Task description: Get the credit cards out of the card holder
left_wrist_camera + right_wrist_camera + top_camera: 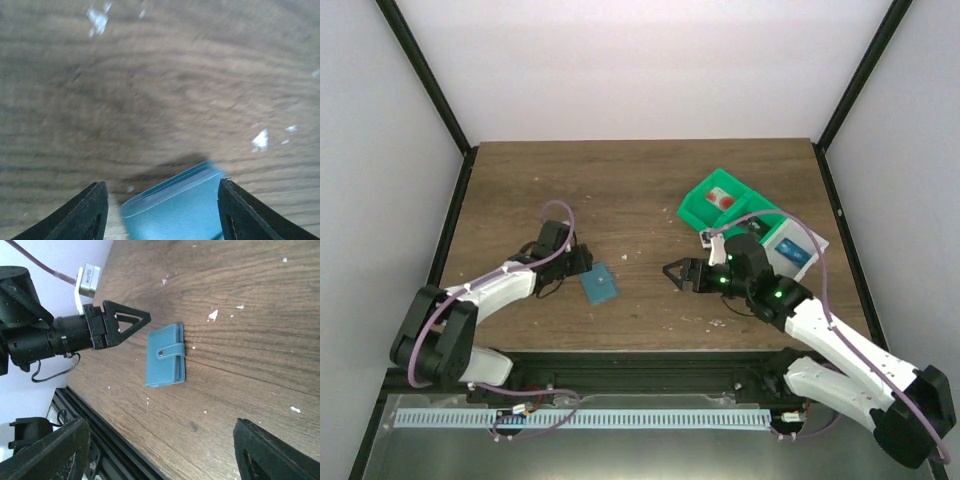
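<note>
The card holder (599,284) is a small light-blue wallet lying flat on the wooden table, folded shut with its snap strap fastened (165,356). No credit cards show. My left gripper (582,262) is low at the holder's left end. In the left wrist view, the holder's near end (175,210) lies between the open fingers (90,212), with a gap on the left side. My right gripper (672,272) hovers open to the right of the holder, well apart from it and pointing at it. Nothing lies between its fingertips (55,450).
A green bin (705,205) with something white and red inside stands at the back right. Beside it is a white bin (812,245) holding a blue item. White specks dot the wood. The table's black front rail (640,362) runs close in front of the holder.
</note>
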Controlling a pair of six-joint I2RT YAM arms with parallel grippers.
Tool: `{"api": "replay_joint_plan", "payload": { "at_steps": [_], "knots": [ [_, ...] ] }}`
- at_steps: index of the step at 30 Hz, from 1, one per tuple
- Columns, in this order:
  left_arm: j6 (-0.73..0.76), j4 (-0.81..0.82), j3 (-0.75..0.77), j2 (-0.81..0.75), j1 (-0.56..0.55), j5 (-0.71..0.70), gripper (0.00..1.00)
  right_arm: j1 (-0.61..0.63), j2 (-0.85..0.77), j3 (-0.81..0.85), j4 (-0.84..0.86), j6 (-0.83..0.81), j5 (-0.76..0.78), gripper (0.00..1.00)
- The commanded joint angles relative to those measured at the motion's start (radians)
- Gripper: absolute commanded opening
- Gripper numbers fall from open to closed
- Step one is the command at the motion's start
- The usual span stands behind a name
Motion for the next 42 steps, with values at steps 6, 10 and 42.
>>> {"api": "replay_joint_plan", "payload": {
  "at_steps": [6, 10, 42],
  "knots": [
    [-0.01, 0.168, -0.11, 0.075, -0.001, 0.077, 0.55, 0.079, 0.099, 0.03, 0.017, 0.007, 0.022, 0.75],
    [-0.014, 0.212, -0.13, 0.118, -0.014, 0.142, 0.5, 0.103, 0.127, 0.04, 0.017, 0.003, 0.053, 0.7],
    [-0.409, 0.526, -0.403, -0.031, -0.278, 0.451, 0.39, 0.376, 0.64, 0.235, 0.051, 0.063, 0.249, 0.28]
  ]
}}
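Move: Just back and to the right of the left fingers lies the blue card holder, about 4 cm back, 3 cm right and 6 cm below them. From the right hand it lies some 17 cm left, about 2 cm farther out and 18 cm down. The green tray stands roughly 22 cm ahead and 22 cm right of the right hand, with the white box about 12 cm ahead and 37 cm right. Dipping about 4 cm to the card holder, the left hand then sweeps back some 13 cm in all and 9 cm right, drawing it along while its left side rolls down about 25 degrees and its fingers narrow around the holder's left edge. The right hand drops 12 cm and moves 10 cm left to close in over the holder, tilting down as its fingers narrow, still partly open. ##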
